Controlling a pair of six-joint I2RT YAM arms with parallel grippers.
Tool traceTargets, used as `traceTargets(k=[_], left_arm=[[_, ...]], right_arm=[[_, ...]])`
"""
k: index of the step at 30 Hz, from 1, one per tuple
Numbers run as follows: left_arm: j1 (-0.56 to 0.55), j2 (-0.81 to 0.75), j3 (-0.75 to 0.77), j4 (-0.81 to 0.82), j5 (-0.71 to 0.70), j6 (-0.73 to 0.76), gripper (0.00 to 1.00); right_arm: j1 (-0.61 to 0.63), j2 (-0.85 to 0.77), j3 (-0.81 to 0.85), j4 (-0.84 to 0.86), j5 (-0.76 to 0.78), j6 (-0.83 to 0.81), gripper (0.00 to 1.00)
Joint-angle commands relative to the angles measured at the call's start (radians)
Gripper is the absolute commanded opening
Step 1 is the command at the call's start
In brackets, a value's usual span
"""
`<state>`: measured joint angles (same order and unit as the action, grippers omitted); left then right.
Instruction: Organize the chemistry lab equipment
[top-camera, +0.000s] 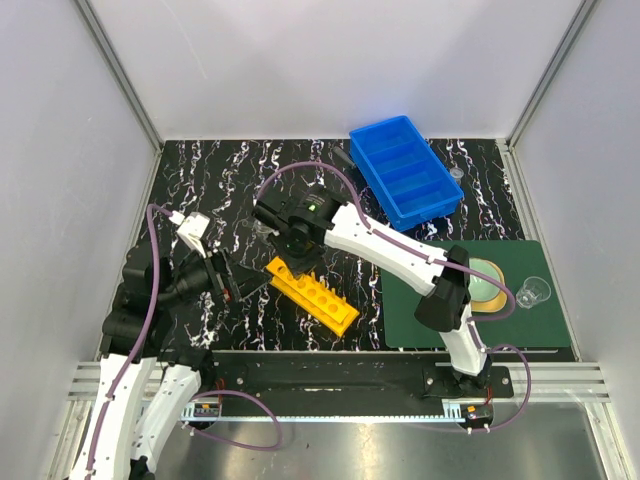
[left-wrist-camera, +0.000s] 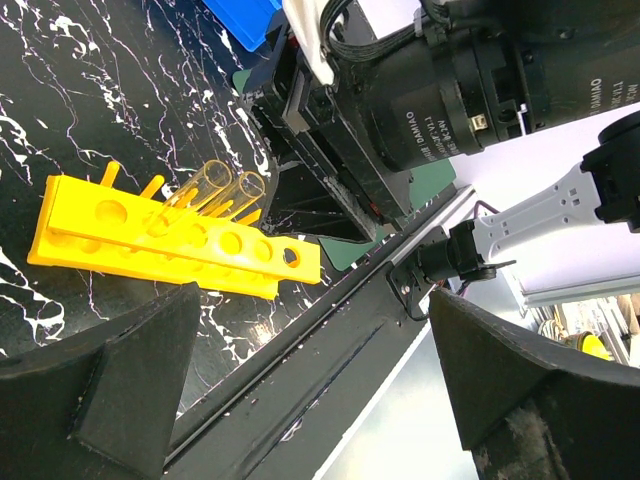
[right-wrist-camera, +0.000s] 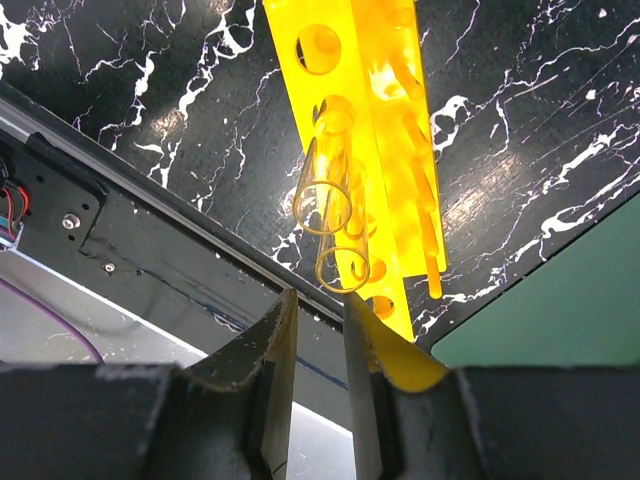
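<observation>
The yellow rack (top-camera: 312, 293) lies slanted on the black marbled table, and two clear glass tubes (right-wrist-camera: 322, 180) (right-wrist-camera: 345, 255) stand in holes near its left end. My right gripper (top-camera: 297, 262) hangs over that end. Its jaws (right-wrist-camera: 318, 300) are narrowly open with nothing between them, and the nearer tube's rim sits just past the fingertips. My left gripper (left-wrist-camera: 315, 330) is wide open and empty, raised at the rack's left, looking along the rack (left-wrist-camera: 170, 235) and the tubes (left-wrist-camera: 215, 185). A small clear beaker (top-camera: 533, 292) stands on the green mat. The blue divided bin (top-camera: 405, 170) is at the back right.
A dark green mat (top-camera: 420, 320) covers the right front, with a pale green dome on a tan disc (top-camera: 482, 280) partly behind my right arm. A small round piece (top-camera: 457, 172) lies beside the bin. White walls close three sides, and a black rail (top-camera: 330, 370) runs along the near edge.
</observation>
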<state>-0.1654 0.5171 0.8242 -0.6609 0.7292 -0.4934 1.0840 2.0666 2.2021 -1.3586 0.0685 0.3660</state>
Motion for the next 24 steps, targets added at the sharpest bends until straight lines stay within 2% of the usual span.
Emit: traceTargets(k=[1,9,15,20,22,24], left_arm=[[0.004,0.009,0.016,0.010,0.003,0.013,0.99],[0.004,0.029,0.032,-0.003,-0.014,0.021,0.99],[0.004,0.060,0.072,-0.006,-0.040,0.016,0.99],[0.004,0.095,0.116,-0.008,-0.076,0.013,0.99],[0.004,0.116,0.144,-0.009,-0.086,0.015,0.99],[0.004,0.145,0.174,-0.009,-0.100,0.016,0.99]], right_arm=[[0.008,-0.022,0.056,-0.040,0.020,-0.015,0.32],[0.010,-0.115,0.082,-0.102,0.019,-0.006,0.38],[0.008,-0.255,0.022,-0.070,0.134,0.030,0.43],[-0.001,-0.335,-0.033,-0.007,0.302,0.062,0.60],[-0.025,-0.356,-0.048,0.038,0.310,0.053,0.66],[-0.091,-0.355,-0.058,0.084,0.280,0.036,0.68]])
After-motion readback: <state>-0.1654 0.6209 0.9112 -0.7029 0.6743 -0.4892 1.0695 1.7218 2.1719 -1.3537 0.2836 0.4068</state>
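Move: The right hand is right at the two test tubes already standing in the yellow rack: the nearer has its middle about 1 cm ahead, 1 cm left and 6 cm below, the other roughly 3 cm ahead and 2 cm left. The rack's middle is about 4 cm back, 3 cm right and 11 cm down; a glass beaker lies some 11 cm ahead and 8 cm left. From the left hand the nearer tube is about 5 cm ahead, 8 cm right, 14 cm below. Fingertips leave the rim of the nearer test tube as the right hand climbs about 13 cm, slowly at first and then fast, swinging some 6–7 cm to the right away from both tubes. Its fingers spread from about a third to two thirds open and tilt outward, tips forward and left, by some 20 degrees. The empty left hand, still wide open, eases about 2 cm forward. ##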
